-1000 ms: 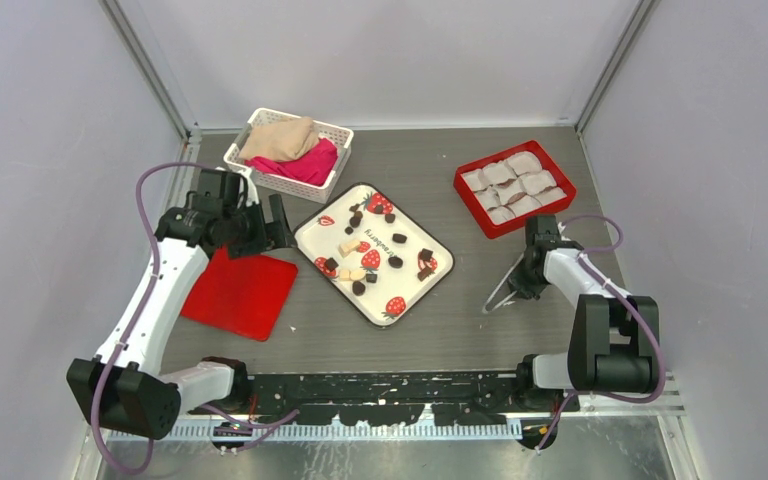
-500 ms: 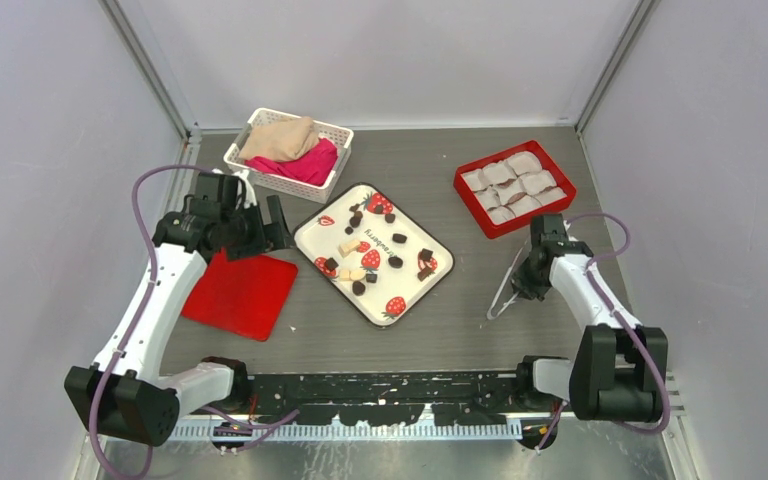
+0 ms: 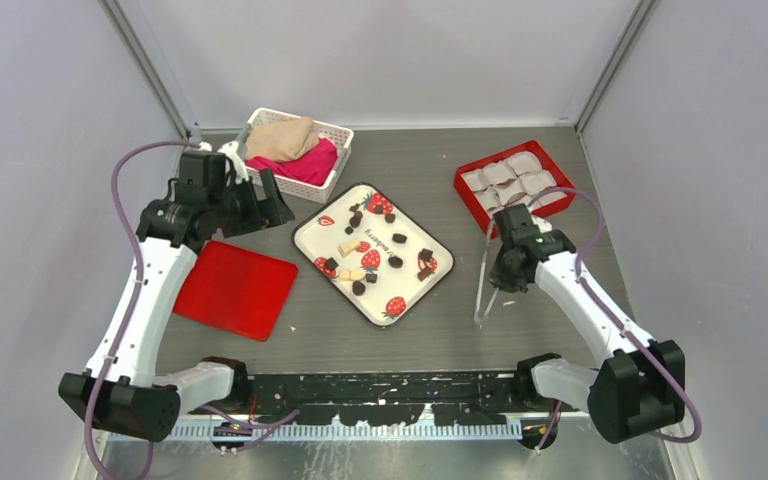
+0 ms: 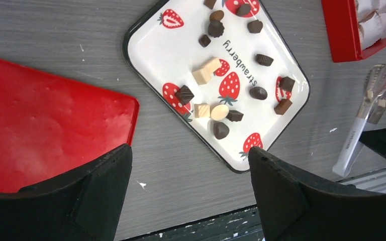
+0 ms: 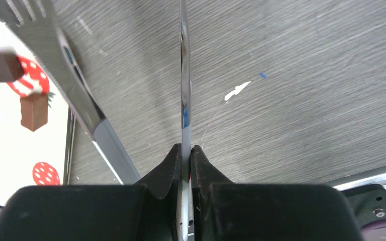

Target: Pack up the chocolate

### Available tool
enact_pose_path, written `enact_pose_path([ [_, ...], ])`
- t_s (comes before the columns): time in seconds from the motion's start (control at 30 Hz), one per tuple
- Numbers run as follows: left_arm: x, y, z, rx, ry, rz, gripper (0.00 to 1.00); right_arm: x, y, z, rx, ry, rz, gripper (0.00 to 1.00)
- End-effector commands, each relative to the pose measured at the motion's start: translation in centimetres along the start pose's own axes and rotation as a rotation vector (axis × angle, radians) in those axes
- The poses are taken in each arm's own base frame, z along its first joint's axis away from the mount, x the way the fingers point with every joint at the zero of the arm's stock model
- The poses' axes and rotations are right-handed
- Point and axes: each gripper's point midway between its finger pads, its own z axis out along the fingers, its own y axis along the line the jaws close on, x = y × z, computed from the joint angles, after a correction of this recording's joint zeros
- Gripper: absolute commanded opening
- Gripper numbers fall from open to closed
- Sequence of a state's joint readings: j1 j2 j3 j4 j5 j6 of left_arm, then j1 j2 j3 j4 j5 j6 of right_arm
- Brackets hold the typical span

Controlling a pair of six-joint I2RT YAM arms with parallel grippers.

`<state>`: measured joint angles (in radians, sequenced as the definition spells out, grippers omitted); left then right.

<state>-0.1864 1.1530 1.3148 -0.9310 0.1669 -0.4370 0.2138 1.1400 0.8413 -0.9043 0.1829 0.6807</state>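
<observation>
The chocolate [image 3: 397,239] lies as several small dark lumps, with a few pale ones, on a white strawberry-print tray [image 3: 312,222] at mid table. My right gripper [image 3: 508,268] is shut on metal tongs [image 3: 482,285] just right of the tray. In the right wrist view one tong arm [image 5: 183,75] is pinched between my right gripper [image 5: 187,149], and the other arm splays left. My left gripper [image 3: 257,205] hangs open left of the tray. The left wrist view shows the left gripper [image 4: 188,150] empty above the chocolate [image 4: 221,130], tray [image 4: 166,55] and tongs [image 4: 354,138].
A red box [image 3: 560,165] lined with white paper cups stands at the back right. A flat red lid [image 3: 235,290] lies left of the tray. A white basket [image 3: 340,135] holding cloths sits at the back left.
My right gripper closed on the tongs, lifted them off the table and carried them left toward the tray. My left arm drew back and up, still open.
</observation>
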Motion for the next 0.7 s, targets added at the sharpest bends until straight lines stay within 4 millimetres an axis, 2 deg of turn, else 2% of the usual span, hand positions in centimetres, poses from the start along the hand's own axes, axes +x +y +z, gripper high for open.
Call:
enact_pose_path([
  [0.0,-1.9,-1.5,-0.2,0.058,-0.053,0.026,0.86,-0.4,0.7,-0.4,0.067,-0.05,-0.083,0.01],
  [0.17,-1.9,-2.1,0.6,0.096,-0.04,0.004,0.86,0.2,1.6,1.6,0.066,-0.021,-0.126,0.01],
  [0.3,-1.7,-2.0,1.0,0.095,-0.033,0.0,0.86,0.0,1.6,3.3,0.099,-0.024,-0.167,0.03],
  [0.33,-1.7,-2.0,1.1,0.092,-0.03,0.0,0.86,-0.3,1.5,3.4,0.113,-0.03,-0.175,0.06],
  [0.37,-1.7,-1.9,1.1,0.089,-0.03,-0.002,0.86,-0.6,1.7,3.4,0.114,-0.037,-0.182,0.17],
  [0.43,-1.7,-1.8,1.3,0.082,-0.029,-0.007,0.86,-1.6,1.8,3.3,0.122,-0.071,-0.182,0.45],
  [0.5,-1.9,-1.8,1.5,0.08,-0.032,-0.01,0.86,-2.5,2.1,2.8,0.119,-0.106,-0.177,0.63],
  [0.57,-1.8,-2.3,1.5,0.108,-0.02,0.004,0.86,-3.3,2.2,2.1,0.117,-0.136,-0.166,0.71],
  [0.67,-1.8,-2.6,1.6,0.12,-0.005,0.0,0.86,-4.5,2.5,0.3,0.093,-0.189,-0.129,0.74],
])
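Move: The right hand still holds the tongs by one leg, closed on it; the bare table where they go is right below, about 8 cm down and 1 cm forward. The strawberry tray's middle is some 26 cm left and 7 cm ahead, the red box's about 20 cm ahead and 4 cm right. From the left hand that spot lies roughly 38 cm right, 13 cm back and 26 cm down. The right hand lowers the tongs about 4 cm, opens to let go, then draws forward and slightly up. ##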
